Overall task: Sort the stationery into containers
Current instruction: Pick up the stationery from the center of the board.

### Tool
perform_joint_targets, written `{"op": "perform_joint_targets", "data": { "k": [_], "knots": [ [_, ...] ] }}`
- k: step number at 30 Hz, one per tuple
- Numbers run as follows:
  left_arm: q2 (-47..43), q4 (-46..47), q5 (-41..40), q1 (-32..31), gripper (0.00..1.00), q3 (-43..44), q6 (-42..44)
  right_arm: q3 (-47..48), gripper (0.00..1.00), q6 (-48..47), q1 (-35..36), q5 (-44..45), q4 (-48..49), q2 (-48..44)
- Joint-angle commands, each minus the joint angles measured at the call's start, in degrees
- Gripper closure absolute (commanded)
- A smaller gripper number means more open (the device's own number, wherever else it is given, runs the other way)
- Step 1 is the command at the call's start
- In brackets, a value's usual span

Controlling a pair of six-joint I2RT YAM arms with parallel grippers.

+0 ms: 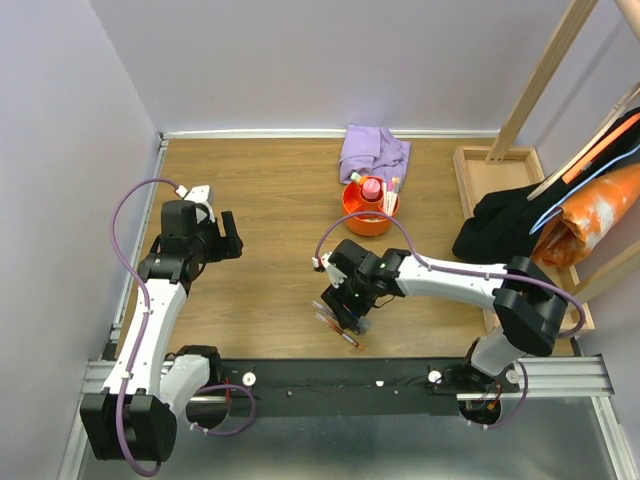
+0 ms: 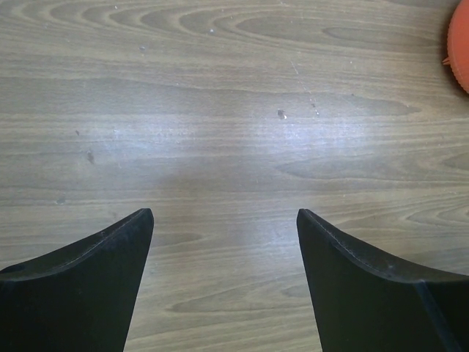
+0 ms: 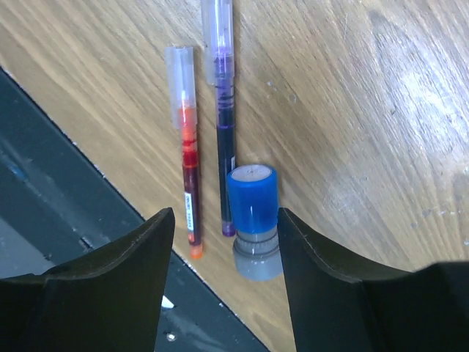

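My right gripper [image 3: 226,220] is open, low over the table's near edge [image 1: 350,310]. Between its fingers lies a small stick with a blue cap and grey base [image 3: 253,220], close to the right finger and apart from the left. Beside it lie a red pen [image 3: 188,183] and a purple pen [image 3: 223,117], both with clear caps; they also show in the top view [image 1: 335,330]. The round orange cup [image 1: 370,208] stands at the back centre with several items upright in it, and its edge shows in the left wrist view [image 2: 460,44]. My left gripper [image 1: 228,236] is open and empty over bare wood [image 2: 224,214].
A lilac cloth [image 1: 373,150] lies behind the cup. A shallow wooden tray [image 1: 470,170] at the right holds dark and orange fabric [image 1: 540,225]. Wooden slats lean at the back right. A black rail [image 1: 350,385] runs along the near edge.
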Motion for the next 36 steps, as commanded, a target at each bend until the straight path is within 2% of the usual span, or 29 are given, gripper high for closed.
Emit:
{"op": "perform_joint_targets", "data": {
  "k": [1, 19, 22, 26, 28, 29, 31, 32, 36],
  "knots": [
    [-0.2, 1.5, 2.9, 0.7, 0.12, -1.2, -1.6, 0.8, 0.34, -2.1, 0.4, 3.6, 2.1, 2.1],
    [0.6, 3.1, 5.9, 1.3, 0.11, -2.3, -3.8, 0.6, 0.4, -4.9, 0.4, 7.3, 3.0, 6.1],
    [0.6, 3.2, 6.1, 1.3, 0.1, -2.4, -3.8, 0.5, 0.49, -5.2, 0.4, 6.9, 2.5, 6.3],
    [1.0, 3.3, 6.6, 2.7, 0.1, -2.4, -4.0, 0.9, 0.67, -6.2, 0.4, 6.9, 1.9, 5.6],
    [1.4, 3.0, 6.8, 2.7, 0.1, -1.9, -4.0, 3.0, 0.73, -7.2, 0.4, 7.7, 1.2, 4.1],
    [1.6, 2.7, 6.8, 2.8, 0.1, -1.6, -4.0, 3.8, 0.81, -7.6, 0.4, 9.0, -0.1, 3.5],
    [2.6, 2.0, 7.4, 2.8, 0.1, -0.3, -4.4, 5.8, 0.9, -7.7, 0.4, 10.5, -1.5, 2.1],
    [3.1, 1.6, 8.0, 2.8, 0.1, 0.5, -4.7, 7.8, 0.99, -9.7, 0.4, 14.0, -2.4, 0.9],
    [6.5, 0.8, 10.2, 2.8, 0.11, 4.3, -7.4, 12.1, 1.0, -13.0, -0.8, 19.2, -1.4, -2.8]
  ]
}}
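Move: The blue-capped bottle lies almost under the right hand, about 2 cm ahead, 1 cm to its right and 3 cm below. Beside the bottle lie the dark pen, its middle some 3 cm ahead and 3 cm left of the hand, and the red pen, level with the hand and 3 cm left. The orange container stands roughly 26 cm ahead and 4 cm right. From the left hand, the bottle is about 15 cm back, 27 cm right and 15 cm below. Lower the open right gripper some 3 cm onto the blue-capped bottle, easing nearly 2 cm forward as it sinks, and close the fingers to pinch the bottle at its blue cap. Then, keeping the grip, raise it about 4 cm and carry it 3 cm forward towards the orange container, swinging the fingertips forward a few degrees. ##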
